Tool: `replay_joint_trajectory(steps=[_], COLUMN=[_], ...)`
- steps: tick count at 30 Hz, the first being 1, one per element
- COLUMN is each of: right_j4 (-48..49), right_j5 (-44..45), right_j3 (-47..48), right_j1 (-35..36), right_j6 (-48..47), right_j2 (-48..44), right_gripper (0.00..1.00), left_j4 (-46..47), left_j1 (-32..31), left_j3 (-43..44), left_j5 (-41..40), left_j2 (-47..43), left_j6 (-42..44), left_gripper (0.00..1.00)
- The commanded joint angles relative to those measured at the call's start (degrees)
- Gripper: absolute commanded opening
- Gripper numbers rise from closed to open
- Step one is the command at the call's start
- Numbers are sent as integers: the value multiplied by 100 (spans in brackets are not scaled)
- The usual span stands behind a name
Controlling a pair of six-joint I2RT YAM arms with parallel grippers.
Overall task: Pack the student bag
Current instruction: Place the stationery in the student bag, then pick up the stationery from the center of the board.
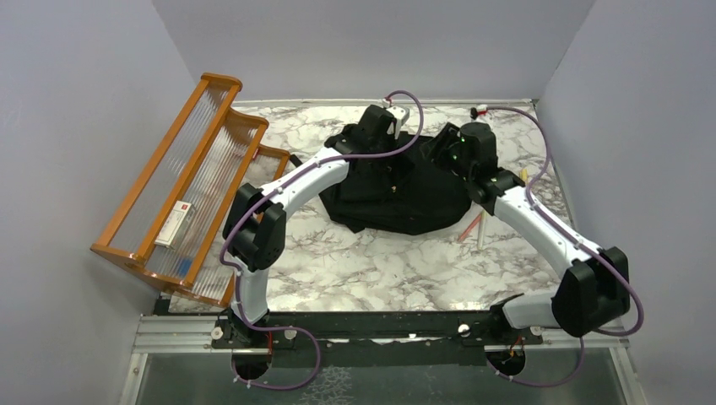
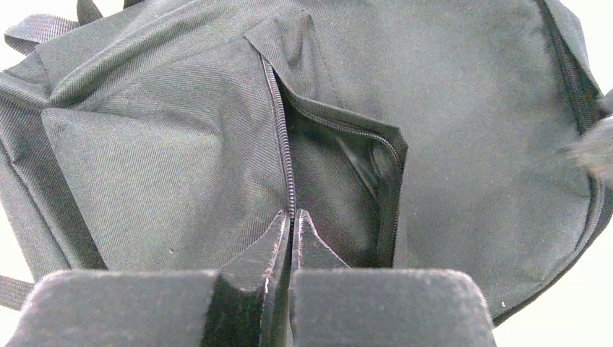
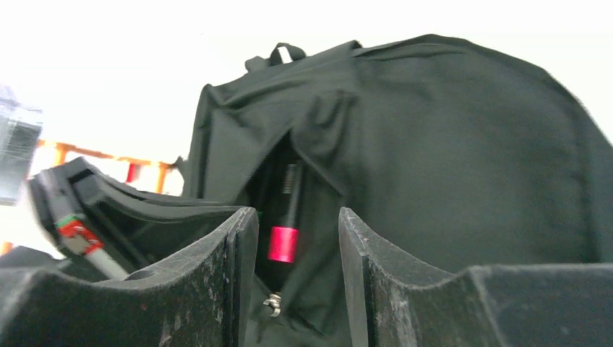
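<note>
The student bag (image 1: 397, 198) is a black fabric backpack lying flat at the middle of the table. Its front zip pocket (image 2: 347, 181) gapes open. My left gripper (image 2: 293, 217) is shut on the pocket's zipper edge, with the zip teeth running between its tips; from above it (image 1: 378, 145) is over the bag's left half. My right gripper (image 3: 298, 217) stands open in front of the pocket mouth on the bag (image 3: 470, 144). A black pen with a red band (image 3: 283, 243) stands inside the pocket between the fingers, touching neither. From above, the right gripper (image 1: 442, 152) is over the bag's right side.
An orange wooden rack (image 1: 181, 186) leans at the left edge with a white box (image 1: 176, 224) in it. Two thin pencil-like sticks (image 1: 474, 228) lie on the marble table (image 1: 355, 261) just right of the bag. Grey walls close in the back and sides.
</note>
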Motion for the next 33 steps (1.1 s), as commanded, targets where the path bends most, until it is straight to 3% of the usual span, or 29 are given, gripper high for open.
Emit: replay_joint_trajectory(steps=[1,8,13,19,33], right_j4=[-759,-2181,-2815,-3097,-2986], right_j5=[1468,1860,981,340,-163], right_j3=[-320,-93,-171,-382,-1318], right_j1=[-33,-503,-1570,-2352,-2713], right_j6=[-313,-131,180,221,652], right_j2=[-570,-666,-483,-377,58], right_gripper=[49,50,52,52,46], left_j4=[374,576,712,733,748], left_j1=[-33,-17,1,8,13], left_j3=[-54,-277,-422,-416,-357], left_j5=[288,565,572,642,866], left_j2=[-379,-377,-408,-382,-250], left_j6=[109,77,-23,-73,-266], left_gripper=[0,0,0,0,0])
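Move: The white pen lies about 17 cm to the right of the empty right hand, 12 cm back towards the base and some 22 cm below. Crossing its far end is the pink pencil, 15 cm right and 12 back; the bag's middle is 7 cm left, about level ahead and 17 below. From the left hand, pinching the bag's zip edge, the white pen is some 25 cm right, 12 back and 16 below. The open right hand swings some 19 cm right, sinks 16 and draws back towards the pens, tipping down. ##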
